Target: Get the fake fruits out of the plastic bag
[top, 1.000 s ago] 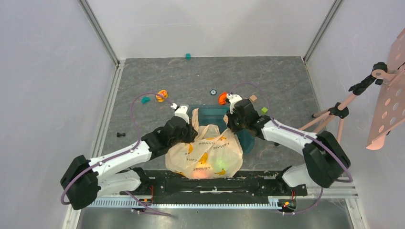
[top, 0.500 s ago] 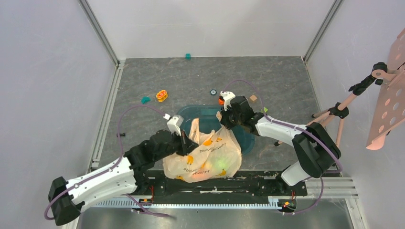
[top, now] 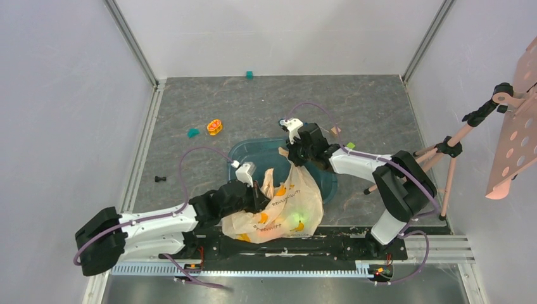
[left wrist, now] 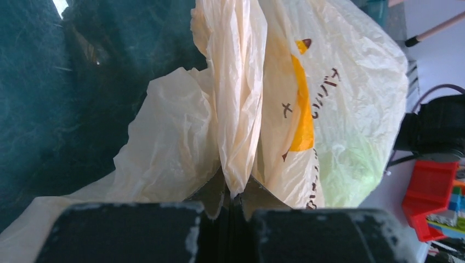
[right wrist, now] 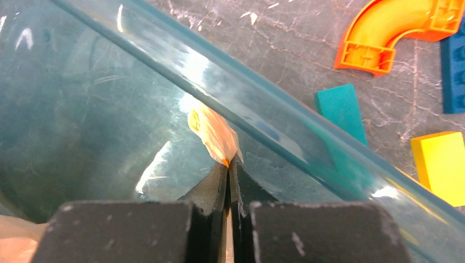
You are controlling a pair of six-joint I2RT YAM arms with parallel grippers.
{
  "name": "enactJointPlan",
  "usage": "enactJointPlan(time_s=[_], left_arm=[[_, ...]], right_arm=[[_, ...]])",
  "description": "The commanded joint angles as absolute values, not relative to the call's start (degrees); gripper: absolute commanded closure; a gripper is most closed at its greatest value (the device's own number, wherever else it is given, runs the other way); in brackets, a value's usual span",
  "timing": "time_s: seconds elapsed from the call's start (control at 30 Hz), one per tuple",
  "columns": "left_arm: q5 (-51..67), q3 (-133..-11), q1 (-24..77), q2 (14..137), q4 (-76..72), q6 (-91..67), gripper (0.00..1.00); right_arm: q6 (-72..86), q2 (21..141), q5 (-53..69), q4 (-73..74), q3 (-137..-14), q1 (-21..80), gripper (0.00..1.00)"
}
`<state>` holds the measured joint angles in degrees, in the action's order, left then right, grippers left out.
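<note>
The plastic bag (top: 285, 206) is pale peach with orange print and hangs stretched between both grippers, over the near part of a teal tub (top: 253, 149). My left gripper (top: 261, 192) is shut on a bunched handle strip of the bag (left wrist: 236, 109), which runs down into the closed jaws of the left gripper (left wrist: 233, 192). My right gripper (top: 290, 156) is shut on a small corner of the bag (right wrist: 214, 131), just inside the tub's wall (right wrist: 82, 109), as the right gripper (right wrist: 227, 164) shows in its wrist view. A green fake fruit (left wrist: 351, 170) glows through the plastic low in the bag (top: 297, 220). Other fruits are hidden.
An orange-yellow ring toy (top: 214, 126) and a teal block (top: 192, 132) lie at the back left. Past the tub lie an orange curved piece (right wrist: 395, 33), a teal block (right wrist: 340, 109) and a yellow block (right wrist: 441, 164). A tripod stand (top: 443, 149) is at the right.
The left gripper has moved nearer and to the right with its handle. The right gripper has moved left and farther back with its corner. The bag is about as wide as before and more of the tub shows.
</note>
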<state>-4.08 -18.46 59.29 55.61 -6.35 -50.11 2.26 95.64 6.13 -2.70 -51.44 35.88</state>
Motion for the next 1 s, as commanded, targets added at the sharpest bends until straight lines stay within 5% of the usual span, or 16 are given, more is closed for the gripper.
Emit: enactJointPlan(time_s=[0.0,0.43,0.97], left_arm=[[-9.4,-19.7,60.0,61.0,-6.0,-48.5,0.98],[-15.6,-40.1,59.8,66.3,3.8,-36.2,0.98],[-16.4,-42.0,59.8,63.6,6.8,-33.5,0.98]], right_arm=[[0.5,96.9,-0.3,-5.5,-54.3,35.5,1.00],[1.5,104.8,-4.4,-5.2,-63.3,29.0,1.00],[4.0,124.2,-7.7,4.4,-87.7,19.4,1.00]])
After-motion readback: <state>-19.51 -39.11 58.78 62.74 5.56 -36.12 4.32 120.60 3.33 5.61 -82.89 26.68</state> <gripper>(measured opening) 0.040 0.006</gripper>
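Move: The bag's fruit-filled body hangs about 8 cm to the right of the left hand, 5 cm back and 5 cm lower; it lies some 26 cm back and 5 cm left of the right hand. The tray's middle is about 14 cm ahead of the left hand, 10 cm to its right. The tray's far rim is some 7 cm ahead of the right hand; beyond it from that hand lie the poker chip, 15 cm ahead and 3 cm left, and the orange piece, 12 cm ahead and 2 cm right. The bag, still pinched by both hands, is drawn forward over the tray: the right hand leads about 15 cm forward, low, bowing right and partly back on its way and turning some 15 degrees clockwise, its fingertips coming up to the tray's far wall and pushing it outward. The left hand goes forward, dips slightly, then rises, ending about 7 cm farther out and higher, tipping its fingers upward. ##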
